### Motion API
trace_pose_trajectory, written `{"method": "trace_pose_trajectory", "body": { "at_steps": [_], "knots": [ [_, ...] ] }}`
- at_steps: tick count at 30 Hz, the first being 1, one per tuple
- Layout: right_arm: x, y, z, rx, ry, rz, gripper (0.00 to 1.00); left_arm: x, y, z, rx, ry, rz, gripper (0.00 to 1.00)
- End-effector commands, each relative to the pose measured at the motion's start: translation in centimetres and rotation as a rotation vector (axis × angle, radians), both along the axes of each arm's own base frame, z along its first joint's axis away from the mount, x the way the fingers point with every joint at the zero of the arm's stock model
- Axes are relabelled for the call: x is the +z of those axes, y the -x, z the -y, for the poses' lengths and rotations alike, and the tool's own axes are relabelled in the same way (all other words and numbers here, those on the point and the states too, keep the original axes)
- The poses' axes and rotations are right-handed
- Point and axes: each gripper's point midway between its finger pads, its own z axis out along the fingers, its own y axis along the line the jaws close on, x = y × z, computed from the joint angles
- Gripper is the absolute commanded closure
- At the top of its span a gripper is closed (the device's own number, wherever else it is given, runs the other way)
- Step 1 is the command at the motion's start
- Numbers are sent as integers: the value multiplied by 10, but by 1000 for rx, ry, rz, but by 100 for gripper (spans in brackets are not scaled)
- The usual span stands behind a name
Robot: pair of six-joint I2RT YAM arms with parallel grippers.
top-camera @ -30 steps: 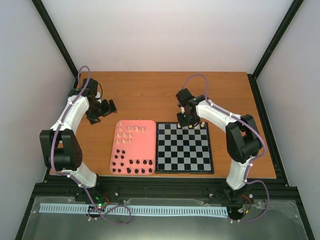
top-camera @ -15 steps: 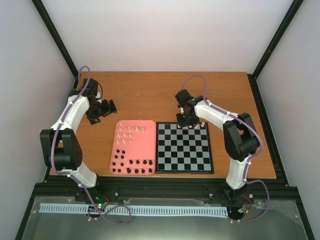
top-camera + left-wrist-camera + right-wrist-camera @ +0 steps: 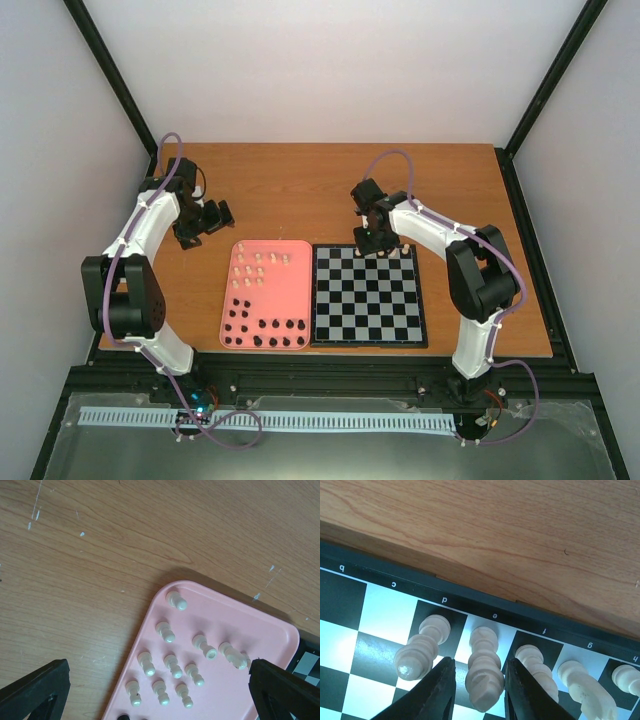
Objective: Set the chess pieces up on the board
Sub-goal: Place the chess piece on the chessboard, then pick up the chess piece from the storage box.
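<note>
The board point(image 3: 366, 300) lies right of centre, with several cream chess pieces along its far row. In the right wrist view one tall cream piece point(image 3: 484, 667) stands upright on the pale e square. My right gripper point(image 3: 479, 680) is open around it, with a small gap on each side. More cream pieces stand on d point(image 3: 422, 647), f point(image 3: 536, 667), g point(image 3: 585, 685) and h point(image 3: 626, 677). My left gripper point(image 3: 159, 695) hangs wide open and empty above bare wood beside the pink tray point(image 3: 250, 630), where several cream pieces point(image 3: 172, 665) stand.
The pink tray point(image 3: 285, 290) touches the board's left edge; cream pieces point(image 3: 248, 270) fill its far part and black pieces point(image 3: 262, 332) its near part. The left gripper point(image 3: 222, 213) sits over bare wood beyond the tray. A corner of the board point(image 3: 310, 662) shows past the tray.
The right arm has stayed nearly still over the far row. Its fingers have parted from the cream piece on e, which now stands free. The left arm has not moved.
</note>
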Motion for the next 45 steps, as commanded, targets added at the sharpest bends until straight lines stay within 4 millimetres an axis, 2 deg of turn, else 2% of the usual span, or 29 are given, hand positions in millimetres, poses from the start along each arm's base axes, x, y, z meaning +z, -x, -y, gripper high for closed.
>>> {"method": "trace_pose_trajectory", "body": {
  "at_steps": [1, 12, 17, 22, 24, 30, 34, 38, 42, 45],
  "knots": [
    [14, -6, 2, -14, -5, 32, 71, 4, -5, 1, -3, -1, 17, 0],
    [69, -23, -6, -15, -47, 130, 59, 5, -6, 1, -2, 0, 21, 0],
    [89, -33, -22, 9, -110, 150, 50, 7, -5, 0, -2, -2, 22, 0],
    [104, -41, -66, 85, -195, 160, 50, 10, -5, 0, 1, -3, 24, 0],
    [108, -43, -91, 140, -215, 160, 49, 11, -5, 0, 2, -6, 24, 0],
    [101, -38, -171, 300, -329, 111, 48, 9, 0, -3, 7, -21, 12, 0],
    [86, -32, -199, 349, -359, 73, 49, 7, 6, -6, 7, -42, 8, 0],
    [81, -26, -226, 393, -400, 48, 49, 4, 11, -7, 11, -49, -3, 0],
    [68, -19, -247, 423, -416, 21, 49, 2, 15, -15, 54, -81, -18, 0],
    [64, -19, -255, 413, -437, 6, 50, -9, 17, -11, 51, -61, -52, 0]
  ]
}}
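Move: My right hand is at the white piece on the e square, its middle about 3 cm straight below, with other white pieces about 3 cm left and 3 cm right, both level with it. The rightmost white piece still on the pink tray is some 24 cm left, 3 cm back and 4 cm lower; its row neighbour stands about 28 cm left and 3 cm back. From my left hand that rightmost piece is roughly 20 cm right, 4 cm back, 11 cm below. With my right fingers already slack, I lift up clear of the piece on e, edging forward and opening to about half. From some 10 cm up I swing left, about 24 cm in all, towards the white pieces on the tray, sinking again over its far right part. As I swing, my wrist turns some 20 degrees counter-clockwise and tilts my fingertips out to the left. ##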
